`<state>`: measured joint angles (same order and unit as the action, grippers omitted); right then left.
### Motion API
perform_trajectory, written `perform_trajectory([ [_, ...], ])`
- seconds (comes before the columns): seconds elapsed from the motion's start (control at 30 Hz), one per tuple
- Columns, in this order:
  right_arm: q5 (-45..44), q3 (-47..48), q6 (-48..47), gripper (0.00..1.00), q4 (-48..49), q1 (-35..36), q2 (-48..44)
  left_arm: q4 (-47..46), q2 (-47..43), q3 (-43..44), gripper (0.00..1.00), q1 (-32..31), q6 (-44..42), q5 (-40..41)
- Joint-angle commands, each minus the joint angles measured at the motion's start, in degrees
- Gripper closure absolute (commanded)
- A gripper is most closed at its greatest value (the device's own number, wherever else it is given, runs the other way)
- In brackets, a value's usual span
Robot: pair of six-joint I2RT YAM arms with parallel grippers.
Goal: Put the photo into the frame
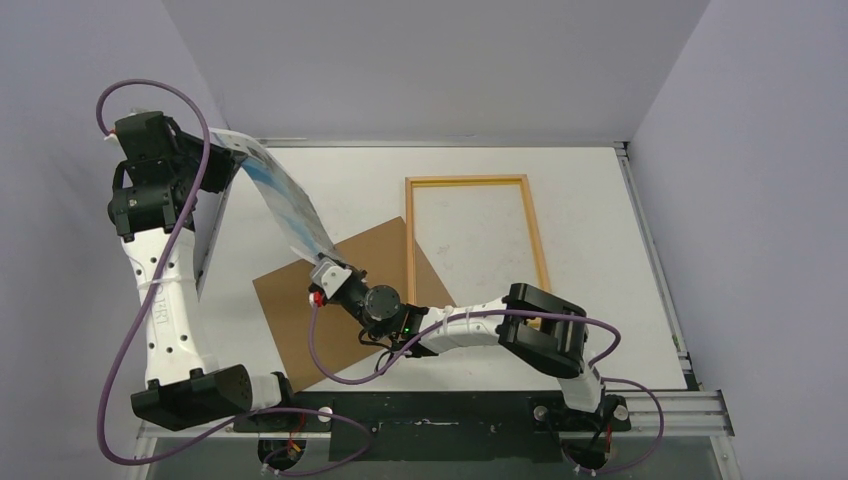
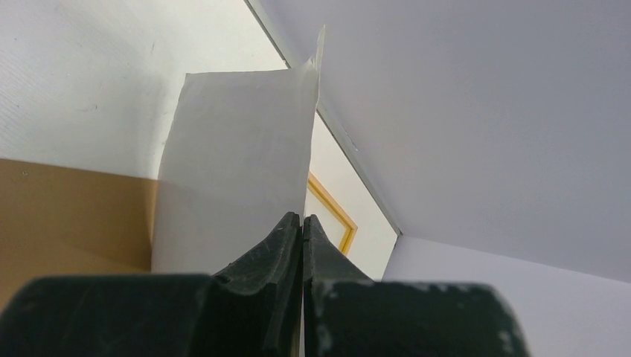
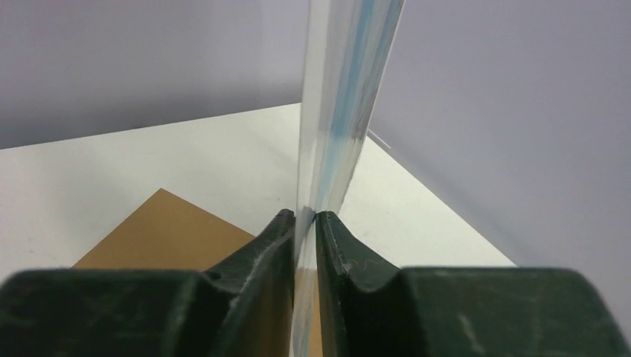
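The photo (image 1: pixel 285 200) hangs in the air as a bowed strip between my two grippers, blue print facing up. At its far-left end my left gripper (image 1: pixel 215 148) is shut on it; the left wrist view shows the white back of the photo (image 2: pixel 231 171) rising from the shut gripper (image 2: pixel 303 219). My right gripper (image 1: pixel 325 265) holds the near end, and in its wrist view the fingers (image 3: pixel 305 216) press on the photo's edge (image 3: pixel 342 111). The yellow frame (image 1: pixel 467 181) lies flat on the table to the right, with nothing inside it. A corner of the frame (image 2: pixel 331 204) shows past the left fingers.
A brown backing board (image 1: pixel 310 320) lies tilted on the table under the right gripper, its corner overlapping the frame's left rail. Grey walls close in on the left, back and right.
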<state>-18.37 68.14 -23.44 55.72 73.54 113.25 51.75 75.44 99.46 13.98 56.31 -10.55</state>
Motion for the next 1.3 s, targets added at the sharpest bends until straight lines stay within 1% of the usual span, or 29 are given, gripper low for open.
perform_trajectory([
  [0.0, -1.6, 1.2, 0.8, 0.9, 5.0, -0.3, -1.2, -0.8, -2.0, 0.2, 1.0, -0.2, 0.5, 1.1],
  [0.07, -1.7, 0.6, 1.5, 1.0, 5.7, -0.6, -2.1, -1.4, -2.3, -0.3, 1.0, -0.2, 0.6, 0.4],
  [0.13, -0.3, 0.1, 3.7, 1.0, 4.1, -1.5, -4.2, -2.2, -2.5, -1.0, 1.0, -0.2, 0.6, -0.6],
  [0.2, 3.8, -0.3, 7.1, 1.0, -0.1, -3.0, -6.9, -3.9, -2.9, -1.9, 1.0, -0.1, 0.6, -1.4],
  [0.23, 5.8, -0.8, 8.3, 1.0, -1.7, -3.9, -8.3, -4.6, -2.9, -2.1, 0.94, 0.0, 0.5, -2.0],
  [0.3, 8.7, -1.8, 10.7, 1.0, -4.3, -5.3, -11.0, -5.2, -2.4, -1.3, 0.67, 0.1, -0.5, -2.6],
  [0.37, 11.9, -2.4, 13.0, 1.0, -7.9, -6.9, -14.1, -5.6, -1.8, 0.1, 0.48, 0.1, -1.8, -3.2],
  [0.4, 13.8, -2.4, 14.2, 1.0, -10.0, -8.1, -16.0, -6.3, -1.7, 0.5, 0.42, 0.1, -2.6, -3.6],
  [0.47, 16.6, -2.1, 15.4, 1.0, -13.4, -9.5, -18.9, -8.3, -1.7, 0.8, 0.36, 0.2, -4.1, -4.9],
  [0.67, 20.7, 2.6, 12.4, 1.0, -27.5, -11.5, -25.1, -16.7, -1.7, 0.6, 0.33, 0.1, -6.4, -12.3],
  [0.8, 23.1, 5.9, 14.0, 1.0, -34.9, -14.5, -27.3, -22.8, -3.0, -1.2, 0.32, 0.1, -6.9, -16.3],
  [0.87, 24.6, 7.3, 14.1, 1.0, -38.8, -16.0, -28.0, -25.5, -3.7, -1.6, 0.29, 0.2, -7.6, -17.8],
  [1.0, 27.8, 9.7, 14.6, 1.0, -45.1, -18.5, -29.0, -25.9, -3.4, 2.2, 0.25, 0.3, -10.9, -20.0],
  [1.2, 29.8, 11.7, 15.2, 1.0, -50.4, -22.1, -31.0, -26.1, -3.6, 5.6, 0.2, 0.3, -14.7, -21.6],
  [1.27, 29.8, 15.4, 16.6, 1.0, -57.8, -23.4, -30.8, -26.0, -3.8, 5.9, 0.19, 0.3, -15.8, -21.9],
])
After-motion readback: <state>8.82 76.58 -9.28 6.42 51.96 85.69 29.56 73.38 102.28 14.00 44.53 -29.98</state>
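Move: The photo hangs between the hands: its middle lies about 7 cm ahead of the right hand, 7 cm to its left and 7 cm higher; from the left hand, which still holds its top, some 6 cm back, 8 cm right and 8 cm below. From the right hand, the frame lies roughly 17 cm ahead and 30 cm right, the brown board about 8 cm ahead and 3 cm right, both some 22 cm below. Closing on the photo, the right hand carries it 13 cm right and up; the left opens and rises. ##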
